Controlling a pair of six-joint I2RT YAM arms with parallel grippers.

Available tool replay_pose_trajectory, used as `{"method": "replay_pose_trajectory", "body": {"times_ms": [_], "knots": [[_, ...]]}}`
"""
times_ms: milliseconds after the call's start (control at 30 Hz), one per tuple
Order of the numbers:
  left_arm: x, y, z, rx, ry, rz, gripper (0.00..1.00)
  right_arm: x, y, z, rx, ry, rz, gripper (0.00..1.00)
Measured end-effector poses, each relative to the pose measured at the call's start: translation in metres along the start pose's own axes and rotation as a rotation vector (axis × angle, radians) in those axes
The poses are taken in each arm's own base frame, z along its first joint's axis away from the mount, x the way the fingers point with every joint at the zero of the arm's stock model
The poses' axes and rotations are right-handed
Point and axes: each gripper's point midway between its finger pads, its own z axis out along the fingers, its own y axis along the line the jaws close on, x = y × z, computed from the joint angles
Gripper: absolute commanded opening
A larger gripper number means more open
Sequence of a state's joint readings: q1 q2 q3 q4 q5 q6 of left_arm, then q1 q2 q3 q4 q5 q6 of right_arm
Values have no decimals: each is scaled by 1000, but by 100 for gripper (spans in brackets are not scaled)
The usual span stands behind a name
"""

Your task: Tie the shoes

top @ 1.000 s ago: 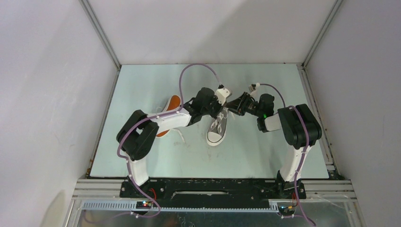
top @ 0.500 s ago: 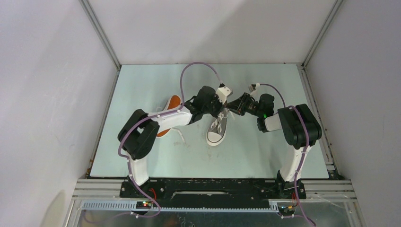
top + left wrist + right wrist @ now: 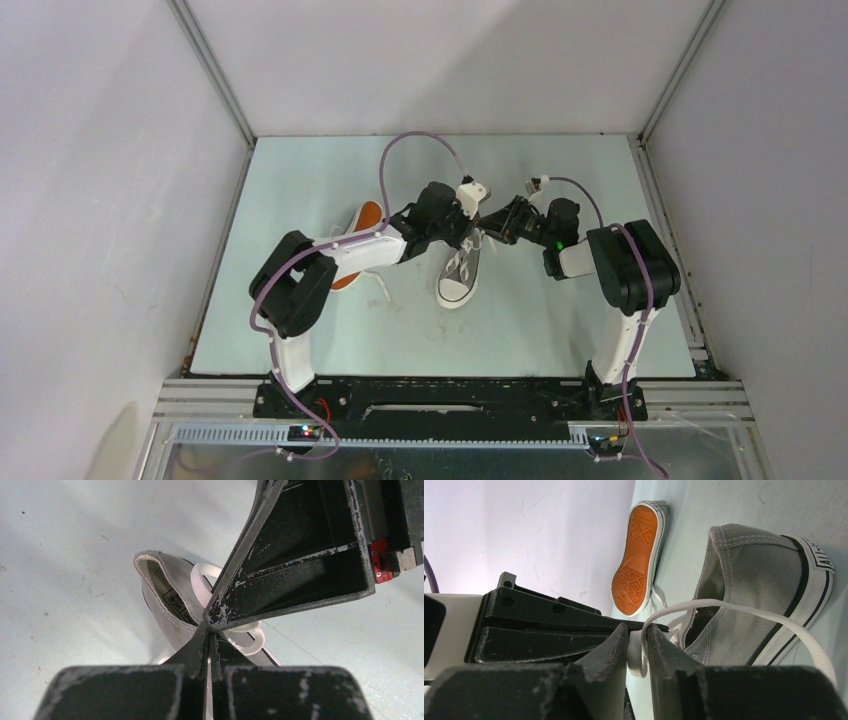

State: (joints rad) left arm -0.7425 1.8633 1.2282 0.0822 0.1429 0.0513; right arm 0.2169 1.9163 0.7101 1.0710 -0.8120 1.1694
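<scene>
One grey shoe (image 3: 459, 276) stands upright mid-table, toe towards the arms. It also shows in the left wrist view (image 3: 165, 597) and the right wrist view (image 3: 759, 580). The other shoe (image 3: 358, 240) lies on its side to the left, its orange sole (image 3: 636, 560) showing. Both grippers meet over the upright shoe's opening. My left gripper (image 3: 468, 234) (image 3: 210, 639) is shut on a white lace (image 3: 202, 577). My right gripper (image 3: 488, 228) (image 3: 638, 634) is closing on a loop of lace (image 3: 744, 611), tip to tip with the left one.
The pale green table (image 3: 560, 330) is walled by white panels on the left, back and right. A purple cable (image 3: 420, 140) arcs above the left arm. A loose lace (image 3: 382, 288) trails from the tipped shoe.
Almost nothing. My left gripper has stayed in place; it keeps hold of the lace, my right gripper is closing on the loop and the shoes have not moved.
</scene>
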Motion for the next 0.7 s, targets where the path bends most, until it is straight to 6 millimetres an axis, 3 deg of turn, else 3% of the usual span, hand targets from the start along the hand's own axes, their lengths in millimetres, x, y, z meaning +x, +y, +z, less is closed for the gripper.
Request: {"method": "replay_pose_trajectory", "body": {"times_ms": [267,400,567,700], "knots": [[1,2,-1,-7,3,-52,0,1,0,0,-1,1,-1,11],[-1,4,-1,-11,5,-70,3,0,0,1,1,-3,-1,0],[-1,6,-2,-18,6,-85,33,0,0,1,1,-2,0,0],[0,11,-5,-45,1,-91,46,0,0,1,1,-2,0,0]]}}
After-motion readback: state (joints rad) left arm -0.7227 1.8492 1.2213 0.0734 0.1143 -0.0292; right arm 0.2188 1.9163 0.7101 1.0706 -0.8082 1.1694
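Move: The lace loop lies right between the right hand's half-open fingertips, within 1 cm of its hand point. The left hand's shut tips are in the same place, so the loop is about level with them too. From the right hand, the grey shoe's middle is roughly 3 cm back, 2 cm left and 8 cm below; the orange-soled shoe lies level ahead, some 23 cm to the left and 9 cm lower. The right hand stays in place above the laced part of the grey shoe and closes its fingers fully, pinching the lace loop where it runs between the tips. Once those fingers are shut, the left hand, which has been turning slightly counter-clockwise (about 5 degrees), opens to over a third, lets go of the lace and starts to back off to the left by about 1 cm, drifting a touch forward. ##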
